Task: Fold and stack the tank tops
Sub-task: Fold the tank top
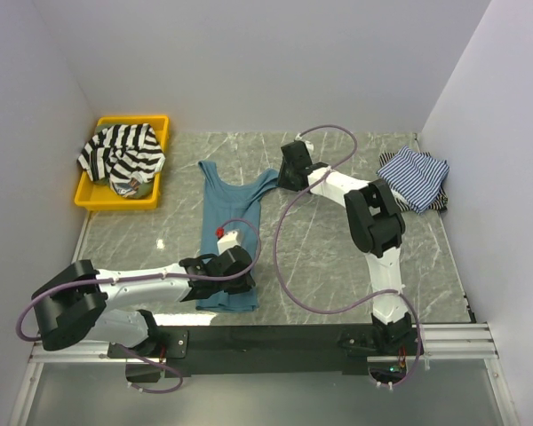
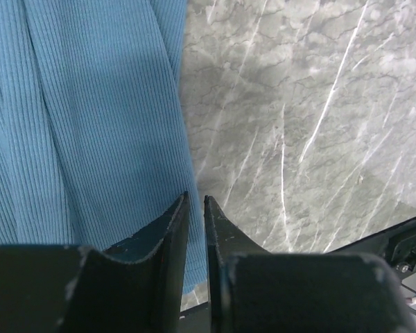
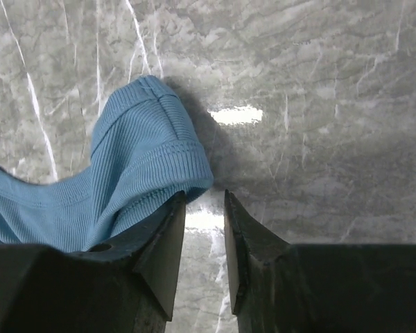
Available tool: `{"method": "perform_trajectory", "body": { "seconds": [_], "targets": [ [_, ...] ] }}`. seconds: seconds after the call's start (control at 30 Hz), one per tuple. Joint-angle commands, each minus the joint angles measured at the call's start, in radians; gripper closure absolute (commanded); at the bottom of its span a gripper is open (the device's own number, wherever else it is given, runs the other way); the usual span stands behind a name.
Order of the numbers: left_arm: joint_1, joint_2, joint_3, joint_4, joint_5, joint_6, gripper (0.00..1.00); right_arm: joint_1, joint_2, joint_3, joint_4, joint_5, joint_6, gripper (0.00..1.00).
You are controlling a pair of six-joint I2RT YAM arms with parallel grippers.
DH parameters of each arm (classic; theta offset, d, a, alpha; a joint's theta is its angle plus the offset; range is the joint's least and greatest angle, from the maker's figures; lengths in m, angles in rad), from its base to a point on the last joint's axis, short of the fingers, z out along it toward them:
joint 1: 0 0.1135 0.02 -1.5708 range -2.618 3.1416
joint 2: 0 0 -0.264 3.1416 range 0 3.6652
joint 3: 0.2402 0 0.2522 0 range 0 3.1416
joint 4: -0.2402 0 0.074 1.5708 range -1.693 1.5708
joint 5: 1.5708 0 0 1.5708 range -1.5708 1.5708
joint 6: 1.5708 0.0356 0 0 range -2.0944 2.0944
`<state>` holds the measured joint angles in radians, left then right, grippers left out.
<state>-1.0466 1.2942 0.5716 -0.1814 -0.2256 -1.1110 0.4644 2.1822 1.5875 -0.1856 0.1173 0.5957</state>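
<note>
A teal-blue tank top [image 1: 226, 213] lies flat along the middle of the table, straps toward the back. My left gripper [image 1: 242, 273] is low at its near right corner. Its jaws [image 2: 196, 197] stand a narrow gap apart astride the cloth's [image 2: 83, 125] right edge, which lies flat between them. My right gripper [image 1: 284, 182] is at the right strap. It [image 3: 205, 194] is open, with bare marble between the jaws and the strap's end [image 3: 132, 166] touching the left finger. A black-and-white striped tank top [image 1: 120, 155] sits in the tray. Thin-striped tank tops [image 1: 413, 177] lie at the far right.
The yellow tray [image 1: 89, 200] stands at the back left by the wall. White walls close in the table on the left, back and right. The dark front rail [image 1: 275, 337] runs along the near edge, close to the left gripper.
</note>
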Motion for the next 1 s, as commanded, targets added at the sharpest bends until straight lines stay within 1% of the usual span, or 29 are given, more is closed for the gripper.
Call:
{"method": "perform_trajectory", "body": {
  "seconds": [0.0, 0.1, 0.13, 0.17, 0.2, 0.3, 0.4, 0.77, 0.83, 0.97],
  "targets": [
    [0.000, 0.020, 0.004, 0.031, 0.003, 0.022, 0.79, 0.000, 0.014, 0.061, 0.038, 0.015, 0.022, 0.65],
    [0.002, 0.036, 0.002, 0.037, 0.009, 0.022, 0.80, 0.000, 0.010, 0.071, 0.041, 0.025, 0.024, 0.75],
    [0.002, 0.039, 0.001, 0.039, 0.011, 0.022, 0.80, 0.000, 0.020, 0.084, 0.026, 0.038, 0.023, 0.81],
    [0.002, 0.040, -0.001, 0.040, 0.012, 0.020, 0.80, 0.000, 0.027, 0.119, 0.011, 0.039, 0.021, 0.84],
    [0.002, 0.040, -0.004, 0.042, 0.012, 0.020, 0.80, 0.000, 0.040, 0.137, -0.012, 0.038, 0.015, 0.90],
    [0.002, 0.040, -0.007, 0.043, 0.012, 0.020, 0.80, 0.000, 0.050, 0.164, -0.023, 0.036, 0.016, 0.97],
    [0.002, 0.042, -0.007, 0.042, 0.011, 0.020, 0.80, 0.002, 0.048, 0.181, -0.032, 0.036, 0.021, 0.99],
    [0.005, 0.047, -0.006, 0.034, 0.012, 0.030, 0.81, 0.019, 0.073, 0.308, -0.129, 0.079, 0.041, 0.99],
    [0.007, 0.043, -0.004, 0.031, 0.012, 0.033, 0.81, 0.028, 0.083, 0.327, -0.140, 0.087, 0.044, 0.98],
    [0.011, 0.030, -0.006, 0.023, 0.011, 0.040, 0.81, 0.043, 0.132, 0.426, -0.198, 0.094, 0.047, 0.96]
  ]
}}
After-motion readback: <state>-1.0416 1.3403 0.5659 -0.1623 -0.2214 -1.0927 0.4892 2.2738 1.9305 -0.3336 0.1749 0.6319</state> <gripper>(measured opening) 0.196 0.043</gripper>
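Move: My right fingers are parted around the hem of the tank top's turned-out right strap, whose middle lies roughly 3 cm to the left, 1 cm ahead and 1 cm below. The neckline is about 10 cm to the left, level ahead-wise, and the left strap about 19 cm left and 4 cm farther out, both some 3 cm below. From my left hand, the right strap is around 33 cm ahead and 5 cm to the right, about 1 cm below. I shut my right fingers on the edge of the right strap while easing forward, then carry it up about 6 cm and forward some 4 cm, drifting left towards the neckline by about 3 cm near the end; the fingertips tilt slightly up. My left hand sinks about 1 cm and stays at the tank top's right side edge near the bottom hem. ##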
